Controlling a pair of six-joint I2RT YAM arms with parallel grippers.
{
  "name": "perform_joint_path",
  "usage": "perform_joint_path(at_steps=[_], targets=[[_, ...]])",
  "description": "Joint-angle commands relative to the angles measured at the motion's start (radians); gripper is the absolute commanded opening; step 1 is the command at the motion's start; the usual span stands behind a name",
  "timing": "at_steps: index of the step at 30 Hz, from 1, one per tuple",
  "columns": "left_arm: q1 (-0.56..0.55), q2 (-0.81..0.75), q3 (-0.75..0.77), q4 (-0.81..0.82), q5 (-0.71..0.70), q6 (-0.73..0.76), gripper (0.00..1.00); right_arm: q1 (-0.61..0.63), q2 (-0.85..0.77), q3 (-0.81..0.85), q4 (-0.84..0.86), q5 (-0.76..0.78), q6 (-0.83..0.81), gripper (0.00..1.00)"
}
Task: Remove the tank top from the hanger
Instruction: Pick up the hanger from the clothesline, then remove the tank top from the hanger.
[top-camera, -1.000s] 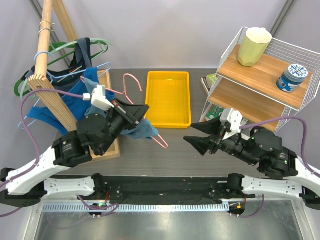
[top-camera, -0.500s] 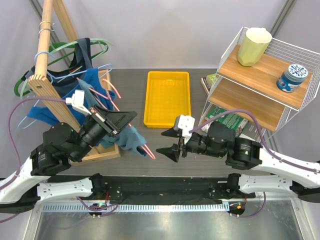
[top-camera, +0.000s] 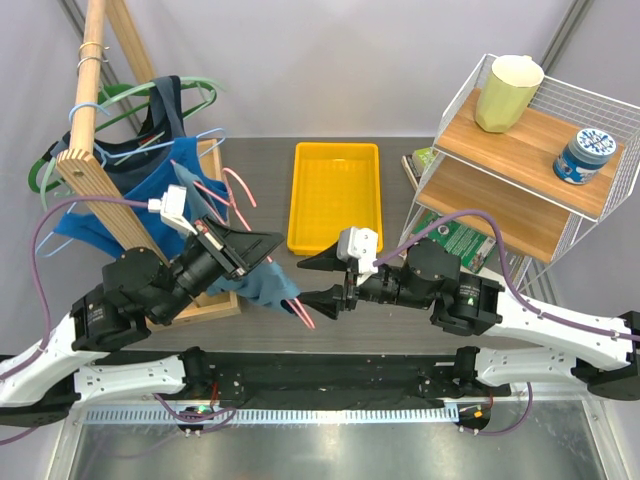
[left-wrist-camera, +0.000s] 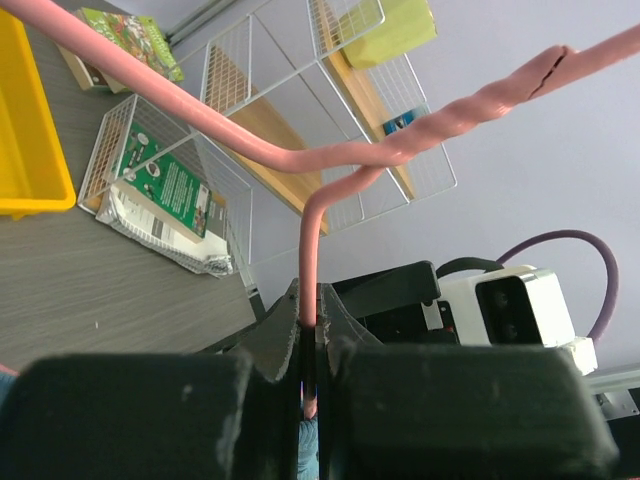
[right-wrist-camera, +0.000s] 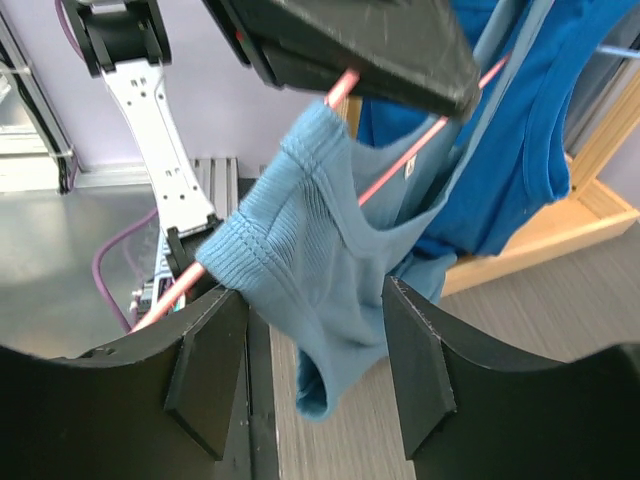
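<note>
My left gripper (top-camera: 268, 245) (left-wrist-camera: 310, 300) is shut on the wire of a pink hanger (top-camera: 238, 188) (left-wrist-camera: 305, 165) and holds it up above the table. A light blue tank top (top-camera: 263, 286) (right-wrist-camera: 320, 250) hangs from the hanger (right-wrist-camera: 408, 152), one ribbed strap bunched over its lower end. My right gripper (top-camera: 302, 283) (right-wrist-camera: 315, 292) is open just right of the cloth. In the right wrist view the hanging fabric sits between its two fingers, which stand apart from it.
A wooden rack (top-camera: 92, 150) at the left carries more hangers and darker blue garments (top-camera: 150, 200). A yellow tray (top-camera: 335, 195) lies mid-table. At the right stands a wire shelf (top-camera: 520, 150) with a cup (top-camera: 508, 92), a blue tin (top-camera: 588, 155) and packets (top-camera: 455, 235) beneath.
The right arm has swung left from near the shelf up to the tank top. The left gripper has shifted the hanger and cloth slightly down and towards the front.
</note>
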Motion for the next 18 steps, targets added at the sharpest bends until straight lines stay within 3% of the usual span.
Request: perform_joint_path(at_steps=[1, 9, 12, 13, 16, 18], targets=[[0.003, -0.01, -0.001, 0.073, 0.016, -0.004, 0.0, 0.0, -0.009, 0.016, 0.103, -0.016, -0.016, 0.59], [0.003, 0.008, 0.007, 0.079, 0.041, -0.012, 0.0, 0.0, 0.004, -0.013, 0.163, -0.033, -0.003, 0.54], [0.003, 0.013, 0.009, 0.072, 0.032, -0.005, 0.0, 0.0, 0.001, -0.018, 0.181, -0.025, -0.002, 0.38], [0.003, 0.013, 0.009, 0.069, 0.026, -0.002, 0.0, -0.002, -0.001, -0.019, 0.181, -0.024, 0.0, 0.25], [0.003, 0.017, 0.009, 0.058, -0.009, 0.017, 0.0, 0.0, -0.018, -0.036, 0.172, -0.01, 0.009, 0.02], [0.003, 0.022, 0.016, 0.056, -0.036, 0.042, 0.0, 0.0, -0.035, -0.044, 0.146, -0.015, 0.012, 0.01]])
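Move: The tank top's loose cloth at the hanger's near end reaches between the right hand's open fingers, its middle about 2 cm left of the hand point, level and neither ahead nor back. The hanger's neck, in the left fingers, is roughly 7 cm left, 4 cm ahead and 6 cm higher; the blue tank top on the rack is some 26 cm left, 12 cm ahead, slightly lower. From the left hand that loose cloth lies about 5 cm right, 4 cm back and 6 cm below. Closing from well open to shut, the right fingers pinch the loose cloth of the tank top beside the hanger's near end. While they do, the right hand rises only about 1 cm and rolls some 5 degrees, otherwise staying in place. The left hand holds almost still and keeps its pinch on the pink hanger's neck. ##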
